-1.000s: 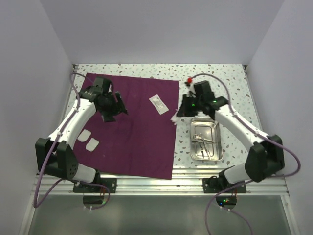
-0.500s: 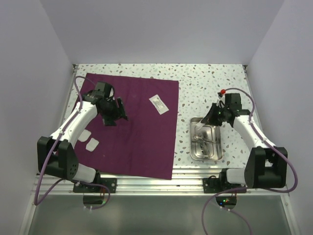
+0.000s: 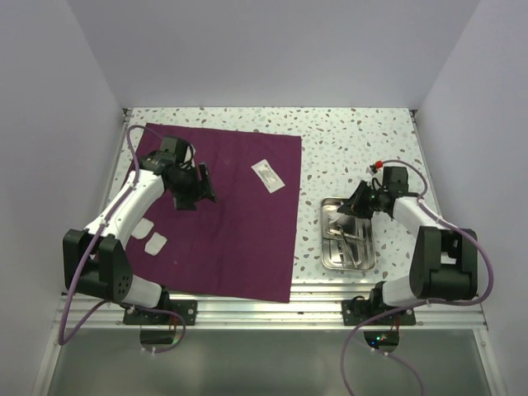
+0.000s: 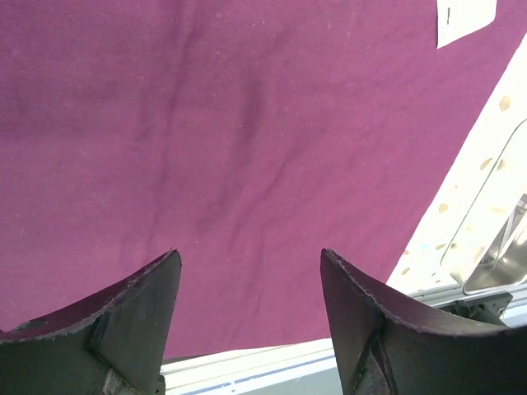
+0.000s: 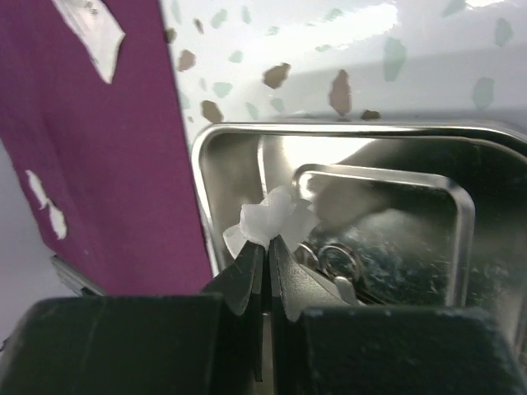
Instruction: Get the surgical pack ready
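The surgical pack's maroon cloth (image 3: 239, 239) lies flat on the table. To its right stands the steel tray (image 3: 365, 247) with thin metal instruments (image 3: 345, 237) inside. My right gripper (image 3: 355, 205) hovers over the tray's far end, shut on a crumpled white pad (image 5: 272, 218); ring handles of the instruments (image 5: 338, 259) show just beyond it. My left gripper (image 3: 198, 188) hangs open above the cloth's left part (image 4: 206, 148), nothing between its fingers (image 4: 148, 304). Two white pads (image 3: 148, 235) lie on the cloth's left edge.
A white flat packet (image 3: 266, 175) rests on the cloth's far right part. Speckled tabletop (image 3: 355, 140) lies behind the tray. White walls close in the sides and back. An aluminium rail (image 3: 272, 309) runs along the near edge.
My right arm has swung right from the cloth's right edge to above the tray, carrying the white pad. The left gripper has shifted only slightly.
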You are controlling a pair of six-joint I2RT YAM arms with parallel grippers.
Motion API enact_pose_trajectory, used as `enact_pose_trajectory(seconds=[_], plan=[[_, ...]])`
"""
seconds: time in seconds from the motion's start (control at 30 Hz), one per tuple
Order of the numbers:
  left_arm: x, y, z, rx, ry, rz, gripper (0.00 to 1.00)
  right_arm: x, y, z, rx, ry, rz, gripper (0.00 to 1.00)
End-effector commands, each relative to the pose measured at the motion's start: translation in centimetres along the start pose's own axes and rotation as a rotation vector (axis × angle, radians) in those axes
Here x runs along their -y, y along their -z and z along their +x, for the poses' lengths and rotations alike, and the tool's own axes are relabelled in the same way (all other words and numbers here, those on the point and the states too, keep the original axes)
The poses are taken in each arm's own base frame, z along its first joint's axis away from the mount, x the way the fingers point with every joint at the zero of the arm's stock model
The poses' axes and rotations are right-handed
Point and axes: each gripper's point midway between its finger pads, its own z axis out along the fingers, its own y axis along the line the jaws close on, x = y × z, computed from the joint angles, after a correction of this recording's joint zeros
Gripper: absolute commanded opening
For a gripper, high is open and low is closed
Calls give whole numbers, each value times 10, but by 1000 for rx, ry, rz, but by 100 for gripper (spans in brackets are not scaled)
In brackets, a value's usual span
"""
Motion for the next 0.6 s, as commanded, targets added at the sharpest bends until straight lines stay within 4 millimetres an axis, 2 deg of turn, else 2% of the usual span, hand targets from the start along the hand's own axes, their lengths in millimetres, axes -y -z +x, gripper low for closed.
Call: enact_pose_trajectory(seconds=[0.0,0.1,0.3,0.4,0.43,0.47,0.5,0.53,0.57], plan=[[8,2,-16,52,-34,45,73,17,3,-7,-5,40,102,0],[7,0,-13,45,-27,47,72,31,4,-3,-21,35,176,0],[6,0,-11,50,-17,45,73,47,6,0,-52,25,269,9],[1,2,-10,57,-9,21,73,51,12,0,-60,24,319,21],[-3,2,-11,64,-5,-1,73,51,14,-1,-59,24,324,30],[-6,2,-9,62,0,-17,74,48,15,1,-69,22,326,35],[-8,3,-9,66,5,-30,75,41,18,-6,-55,35,323,39],[-14,4,-11,79,10,-61,75,33,20,-6,-55,58,323,49],[-19,5,-9,76,25,-89,77,35,26,-3,-75,61,365,53]])
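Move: The right hand still holds the folded gauze in its shut fingertips. The bare floor in the tray's far half is about 2 cm to its right, 1 cm back and 5 cm down; at that depth the scissors' rings lie 3 cm back and 1 cm left, and the paper packet 9 cm ahead and 17 cm left. From the idle left hand, that spot is about 32 cm right, 3 cm back and 11 cm down. The right hand takes the gauze to the right and down into the far half of the tray, some 4 cm right, about 3 cm down and 2 cm back, while the wrist swings nearly 20 degrees so the slanting fingers point more steeply down. Partway along the fingers begin to part and end about half open, letting go of the gauze just beyond the scissors' rings, and the hand starts to lift by about half a centimetre. ##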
